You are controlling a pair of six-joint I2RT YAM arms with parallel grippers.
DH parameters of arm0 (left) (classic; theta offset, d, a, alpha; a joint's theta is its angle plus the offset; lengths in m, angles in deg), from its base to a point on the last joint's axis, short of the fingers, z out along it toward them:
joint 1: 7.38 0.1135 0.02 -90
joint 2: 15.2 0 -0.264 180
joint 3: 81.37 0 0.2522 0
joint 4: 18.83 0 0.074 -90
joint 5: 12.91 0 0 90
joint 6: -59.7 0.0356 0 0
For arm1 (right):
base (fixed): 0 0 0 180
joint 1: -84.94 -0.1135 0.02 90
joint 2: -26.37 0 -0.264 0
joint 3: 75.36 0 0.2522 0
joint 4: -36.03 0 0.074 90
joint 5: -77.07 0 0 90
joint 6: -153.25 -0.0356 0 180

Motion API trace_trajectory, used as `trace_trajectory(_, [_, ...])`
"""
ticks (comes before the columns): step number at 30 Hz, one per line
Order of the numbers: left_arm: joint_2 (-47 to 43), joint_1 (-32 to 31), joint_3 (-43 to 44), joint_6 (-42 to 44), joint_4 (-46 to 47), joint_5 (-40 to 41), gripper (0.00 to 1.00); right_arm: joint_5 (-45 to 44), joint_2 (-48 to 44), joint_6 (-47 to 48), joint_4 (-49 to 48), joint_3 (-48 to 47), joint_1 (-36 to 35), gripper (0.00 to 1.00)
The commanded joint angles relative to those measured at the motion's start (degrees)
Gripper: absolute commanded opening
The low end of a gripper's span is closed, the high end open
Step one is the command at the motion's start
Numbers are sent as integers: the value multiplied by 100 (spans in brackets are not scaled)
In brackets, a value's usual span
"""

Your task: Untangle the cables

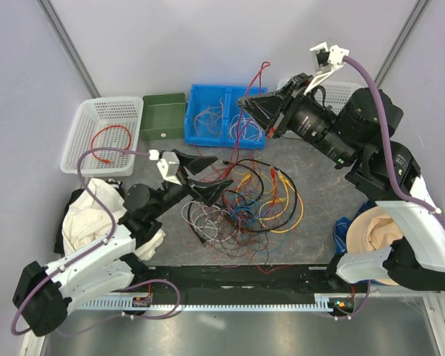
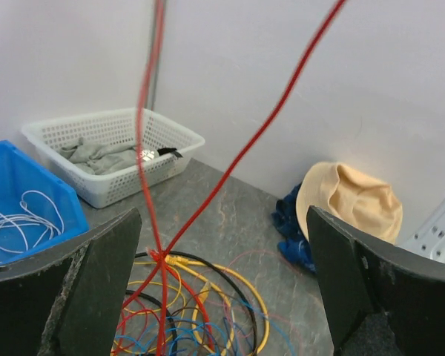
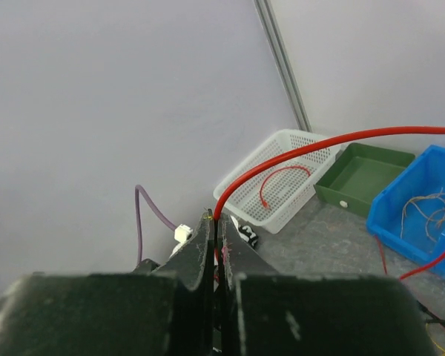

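Observation:
The cables point(image 1: 245, 204) lie as a loose tangle of red, yellow, orange, blue, black and white wires on the grey table. My right gripper point(image 1: 243, 104) hangs raised over the far side of the pile, shut on a red cable point(image 1: 264, 70) that loops above it and runs down into the tangle. In the right wrist view that red cable point(image 3: 341, 141) arcs out of the pinched jaws point(image 3: 216, 222). My left gripper point(image 1: 221, 172) hovers at the pile's left edge, open. In the left wrist view, taut red strands point(image 2: 144, 148) rise from a knot point(image 2: 157, 256) between its spread fingers point(image 2: 96, 282), touching neither.
A white basket point(image 1: 104, 133) holding a red cable, a green bin point(image 1: 163, 115) and a blue bin point(image 1: 215, 111) with wires line the back. Another white basket point(image 2: 111, 159) holds grey cloth. A tan hat point(image 1: 374, 230) and blue cloth point(image 1: 343, 226) lie right, white cloth point(image 1: 89, 211) left.

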Motion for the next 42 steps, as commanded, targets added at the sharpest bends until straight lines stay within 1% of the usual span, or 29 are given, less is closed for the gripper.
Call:
trace_trajectory(1, [451, -299, 326, 1110, 29, -396, 99, 198, 115, -201, 204, -416, -21, 0])
trace_trajectory(2, [556, -413, 317, 1320, 2, -361, 100, 207, 133, -201, 222, -433, -21, 0])
trace_trajectory(7, [1196, -467, 343, 1506, 37, 438, 99, 277, 72, -280, 196, -294, -21, 0])
trace_trajectory(12, [1988, -467, 825, 1674, -33, 1315, 99, 286, -148, -368, -42, 190, -21, 0])
trace_trajectory(14, [2304, -458, 984, 1753, -77, 1519, 99, 286, -200, -377, -59, 278, -21, 0])
trace_trajectory(16, [2446, -458, 1090, 1762, 80, 1433, 92, 277, -253, -377, -60, 331, -21, 0])
trace_trajectory(17, [2560, -449, 1125, 1762, 220, 1310, 88, 277, -262, -368, -68, 392, -21, 0])
trace_trajectory(18, [2613, -458, 1221, 1753, 230, 1135, 75, 260, -288, -359, -68, 419, -21, 0])
trace_trajectory(19, [2657, -449, 1275, 1736, 213, 1090, 68, 216, -324, -359, -77, 436, -21, 0])
trace_trajectory(20, [2718, -449, 1336, 1735, 135, 1063, 55, 216, -341, -359, -86, 489, -21, 0])
trace_trajectory(22, [2754, -432, 1459, 1762, 11, 976, 42, 224, -420, -377, -103, 524, -21, 0])
trace_trajectory(23, [2772, -397, 1503, 1762, -137, 871, 21, 250, -455, -377, -182, 594, -21, 0])
trace_trajectory(24, [2763, -370, 1591, 1762, -208, 722, 9, 277, -499, -412, -243, 638, -21, 0])
trace_trajectory(25, [2728, -370, 1635, 1753, -296, 764, 2, 303, -587, -421, -279, 682, -21, 0])
trace_trajectory(27, [2414, -335, 1705, 1727, -559, 729, 2, 269, -675, -421, -323, 770, -21, 0])
trace_trajectory(28, [2272, -343, 1749, 1709, -735, 738, 2, 207, -815, -403, -332, 823, -21, 2])
trace_trajectory(29, [2123, -343, 1837, 1692, -989, 877, 2, 102, -912, -360, -402, 1006, -21, 21])
trace_trajectory(30, [1947, -343, 2142, 1648, -1757, 1026, 2, 23, -1017, -351, -463, 1130, -21, 33])
trace_trajectory(31, [1676, -326, 2380, 1447, -2200, 1219, 2, -73, -1244, -333, -507, 1270, -21, 45])
trace_trajectory(32, [1569, -309, 2670, 1367, -2744, 1447, 2, -301, -1369, -316, -577, 1567, -30, 65])
trace_trajectory(33, [1507, -291, 3334, 1288, -3210, 1528, 2, -407, -1492, -246, -622, 1727, -12, 72])
trace_trajectory(34, [1480, -273, 3741, 1157, -4172, 1529, 2, -548, -1728, -228, -674, 1894, -21, 77])
trace_trajectory(35, [1523, -273, 4171, 1129, -4643, 1529, 2, -688, -1861, -219, -753, 2243, -21, 85])
trace_trajectory(36, [1576, -273, 5089, 1085, -5048, 1651, 2, -899, -1966, -201, -806, 2430, -21, 87])
trace_trajectory(37, [1672, -273, 5568, 963, -5826, 1652, 2, -988, -2176, -210, -876, 2614, -21, 89])
trace_trajectory(38, [1830, -264, 6025, 901, -6112, 1626, 2, -1023, -2274, -210, -981, 2973, -21, 91])
trace_trajectory(39, [1918, -273, 6874, 779, -6402, 1565, 2, -1076, -2362, -219, -1035, 3142, -21, 91])
trace_trajectory(41, [2199, -273, 7652, 672, -6964, 1416, 2, -1033, -2556, -219, -1245, 3615, -21, 91])
trace_trajectory(42, [2270, -273, 8317, 594, -7090, 1380, 2, -954, -2617, -227, -1342, 3783, -21, 91])
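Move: Some 8 cm farther out, 6 cm to the right and 8 cm below the open left hand hangs the red cable strand held up by the right fingers. The tangled pile lies about 31 cm below that hand and 10 cm to its right, roughly level fore and aft. The blue tray is 25 cm farther out and 6 cm right, the green bin 24 cm out and 12 cm left. The right hand has the strand's grasp spot some 32 cm below and 6 cm ahead. Reaching down, forward and to the right with fingers open and rolling some 20 degrees, the left hand meets the hanging red strand, shuts on it and then hauls it steeply up, nearly 30 cm, drawing slightly left and back. The right hand keeps its pinch while sinking about 3 cm; only once the left has closed does it open, let the cable go and back off to the right and down. ##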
